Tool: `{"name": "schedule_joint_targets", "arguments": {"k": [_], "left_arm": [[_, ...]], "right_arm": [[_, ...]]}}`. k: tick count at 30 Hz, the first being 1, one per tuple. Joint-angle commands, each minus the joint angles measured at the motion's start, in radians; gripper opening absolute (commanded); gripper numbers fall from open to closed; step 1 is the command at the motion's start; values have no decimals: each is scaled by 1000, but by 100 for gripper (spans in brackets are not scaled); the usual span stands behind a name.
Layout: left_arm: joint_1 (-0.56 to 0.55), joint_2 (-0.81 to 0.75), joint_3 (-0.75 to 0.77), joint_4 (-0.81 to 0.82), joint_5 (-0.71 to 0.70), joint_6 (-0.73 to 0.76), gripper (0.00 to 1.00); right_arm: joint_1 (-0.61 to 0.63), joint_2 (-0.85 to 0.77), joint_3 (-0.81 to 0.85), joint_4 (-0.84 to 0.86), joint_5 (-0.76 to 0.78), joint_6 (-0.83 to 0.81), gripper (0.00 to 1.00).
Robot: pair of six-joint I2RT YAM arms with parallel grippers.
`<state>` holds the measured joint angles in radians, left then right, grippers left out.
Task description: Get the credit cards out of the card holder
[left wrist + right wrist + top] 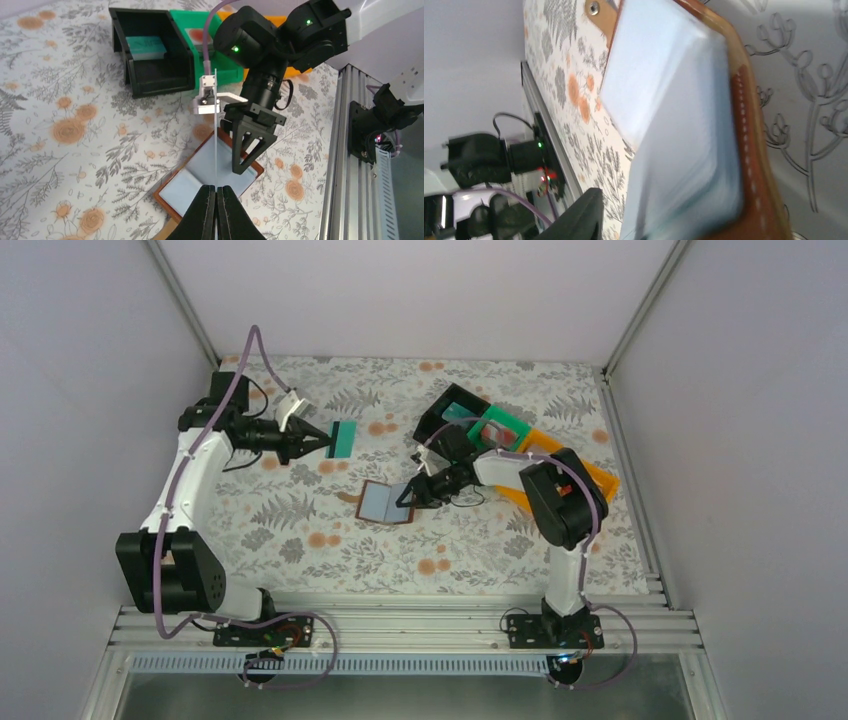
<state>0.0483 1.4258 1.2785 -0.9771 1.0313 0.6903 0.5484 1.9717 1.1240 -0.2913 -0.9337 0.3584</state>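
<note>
The brown card holder (381, 502) lies open on the flowered cloth, its pale blue inside up (187, 182). My left gripper (330, 443) is raised at the left and shut on a teal credit card (343, 439). In the left wrist view this card is edge-on, a thin line (215, 125) rising from the closed jaws (216, 190). My right gripper (405, 497) is down at the holder's right half (241, 167). In the blurred right wrist view, one dark finger (581, 212) stands clear of the holder's pale panel (684, 150). The other finger is hidden.
Three bins sit in a row at the back right: black (452, 412), green (497, 427), orange (585, 478). A teal card lies in the black bin (145, 46) and a pale card in the green one (197, 35). The aluminium rail (340, 165) runs along the near edge.
</note>
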Motion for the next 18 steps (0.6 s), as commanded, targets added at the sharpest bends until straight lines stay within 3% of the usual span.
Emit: {"name": "schedule_joint_targets", "arguments": {"k": [1, 4, 7, 11, 15, 18], "left_arm": [[4, -8, 45, -8, 75, -1, 2], [2, -5, 71, -32, 92, 5, 2], [2, 1, 108, -69, 132, 26, 2], [-6, 13, 175, -117, 197, 41, 2], [-21, 15, 235, -172, 270, 69, 2], [-36, 17, 280, -223, 324, 95, 2]], "right_arm": [[-29, -20, 45, -70, 58, -10, 45], [-77, -96, 29, -116, 170, -14, 54], [-92, -197, 69, -211, 385, -35, 61], [-60, -313, 175, -312, 604, -103, 63], [74, -514, 174, -94, 414, -208, 64], [145, -595, 133, 165, 317, -181, 67]]}}
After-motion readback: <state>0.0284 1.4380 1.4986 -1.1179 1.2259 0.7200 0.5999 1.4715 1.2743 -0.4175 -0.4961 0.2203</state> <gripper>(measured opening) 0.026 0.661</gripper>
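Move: The teal card is still pinched in the left fingers, its middle about 3 cm to that hand's right and 1 cm lower. From the right hand, that card is roughly 11 cm left, 4 cm ahead and 19 cm up. The open card holder's middle lies some 4 cm left of the right hand, 1 cm ahead and 3 cm below it. The black bin is about 19 cm ahead of the right hand and 10 cm right, a couple of centimetres lower. Sliding forward and to the right by some 6 cm each, the right hand lets go of the card holder's right side, its fingers opening wider. It then swings steeply up, about 20 cm in all, curving back left towards the teal card while rolling some 40 degrees so its forward side turns up. The left hand keeps its pinch on the card and lifts it about 8 cm. ##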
